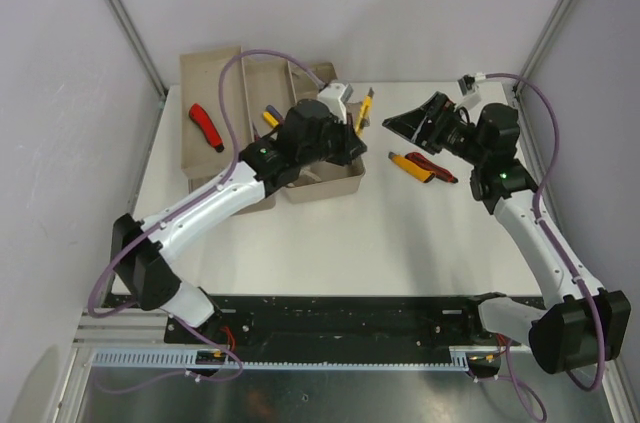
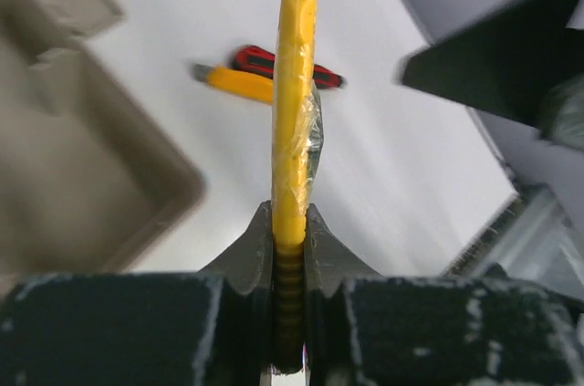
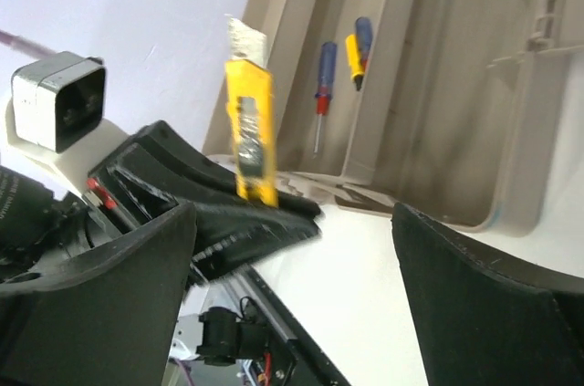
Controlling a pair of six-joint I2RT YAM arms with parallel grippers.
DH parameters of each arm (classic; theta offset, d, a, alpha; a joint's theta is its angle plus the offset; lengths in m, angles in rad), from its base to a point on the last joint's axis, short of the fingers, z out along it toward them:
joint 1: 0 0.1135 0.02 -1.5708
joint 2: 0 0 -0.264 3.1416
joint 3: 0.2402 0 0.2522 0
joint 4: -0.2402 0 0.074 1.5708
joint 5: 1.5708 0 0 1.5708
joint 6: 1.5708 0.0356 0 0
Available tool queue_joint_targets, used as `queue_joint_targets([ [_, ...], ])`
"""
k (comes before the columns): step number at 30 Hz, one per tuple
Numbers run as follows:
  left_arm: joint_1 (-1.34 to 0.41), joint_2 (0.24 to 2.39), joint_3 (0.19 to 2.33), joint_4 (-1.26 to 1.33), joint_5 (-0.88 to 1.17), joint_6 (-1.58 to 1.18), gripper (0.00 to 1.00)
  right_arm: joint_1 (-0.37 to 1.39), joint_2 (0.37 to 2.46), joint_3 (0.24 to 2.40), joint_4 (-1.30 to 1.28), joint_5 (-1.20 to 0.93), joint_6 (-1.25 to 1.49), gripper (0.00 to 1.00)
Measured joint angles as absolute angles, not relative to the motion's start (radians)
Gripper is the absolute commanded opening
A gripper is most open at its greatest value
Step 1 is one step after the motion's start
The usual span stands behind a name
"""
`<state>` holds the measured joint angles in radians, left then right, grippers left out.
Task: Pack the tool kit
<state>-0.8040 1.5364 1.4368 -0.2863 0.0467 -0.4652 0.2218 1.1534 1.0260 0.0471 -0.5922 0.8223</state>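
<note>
The beige toolbox [image 1: 215, 78] lies open at the back left, with a red-handled tool [image 1: 206, 126] in its left tray. My left gripper [image 1: 355, 136] is shut on a yellow cutter [image 1: 367, 107] and holds it at the toolbox's right end. The left wrist view shows the cutter [image 2: 297, 85] clamped between the fingertips of the left gripper [image 2: 289, 214]. My right gripper [image 1: 408, 123] is open and empty, facing the cutter. In the right wrist view the right gripper [image 3: 292, 222] looks at the cutter [image 3: 251, 130] and two blue-handled screwdrivers [image 3: 324, 67] in the toolbox [image 3: 474, 85].
A yellow-handled tool [image 1: 406, 163] and a red-handled tool [image 1: 432, 167] lie together on the white table below my right gripper; they also show in the left wrist view [image 2: 239, 83]. Grey walls enclose the table at back and sides.
</note>
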Motion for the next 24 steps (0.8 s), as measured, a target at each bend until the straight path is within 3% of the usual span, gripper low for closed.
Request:
queue_joint_targets([
  [4, -0.733, 1.494, 1.448, -0.363, -0.055, -0.436, 0.00, 0.169, 1.140, 1.048, -0.027, -0.570, 0.765, 0.94],
  [14, -0.321, 1.368, 1.443, -0.503, -0.208, -0.451, 0.05, 0.092, 1.160, 1.056, -0.253, -0.438, 0.599, 0.89],
  [24, -0.196, 1.562, 1.548, -0.596, -0.224, -0.435, 0.04, 0.058, 1.285, 1.057, -0.312, -0.396, 0.564, 0.86],
])
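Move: The left hand already holds the yellow knife; the middle of the left tray lies about 39 cm to its left, 23 cm ahead and 15 cm below. The red knife in that tray is roughly 42 cm left, 19 cm ahead, and the middle tray some 23 cm left, 26 cm ahead, slightly lower still. From the empty, open right hand, the orange knife lies about 12 cm ahead, 8 cm right and 34 cm below; the red-black knife is 6 cm farther right. Keeping its pinch on the yellow knife, the left hand sweeps about 30 cm left and 13 cm forward over the box to the left tray, turning some 45 degrees counter-clockwise; it rises slightly, then sinks about 5 cm at the end. Meanwhile the right hand, still wide open, goes right, then mostly down, some 12 cm lower in all, towards the orange knife, tipping its fingers downward. ##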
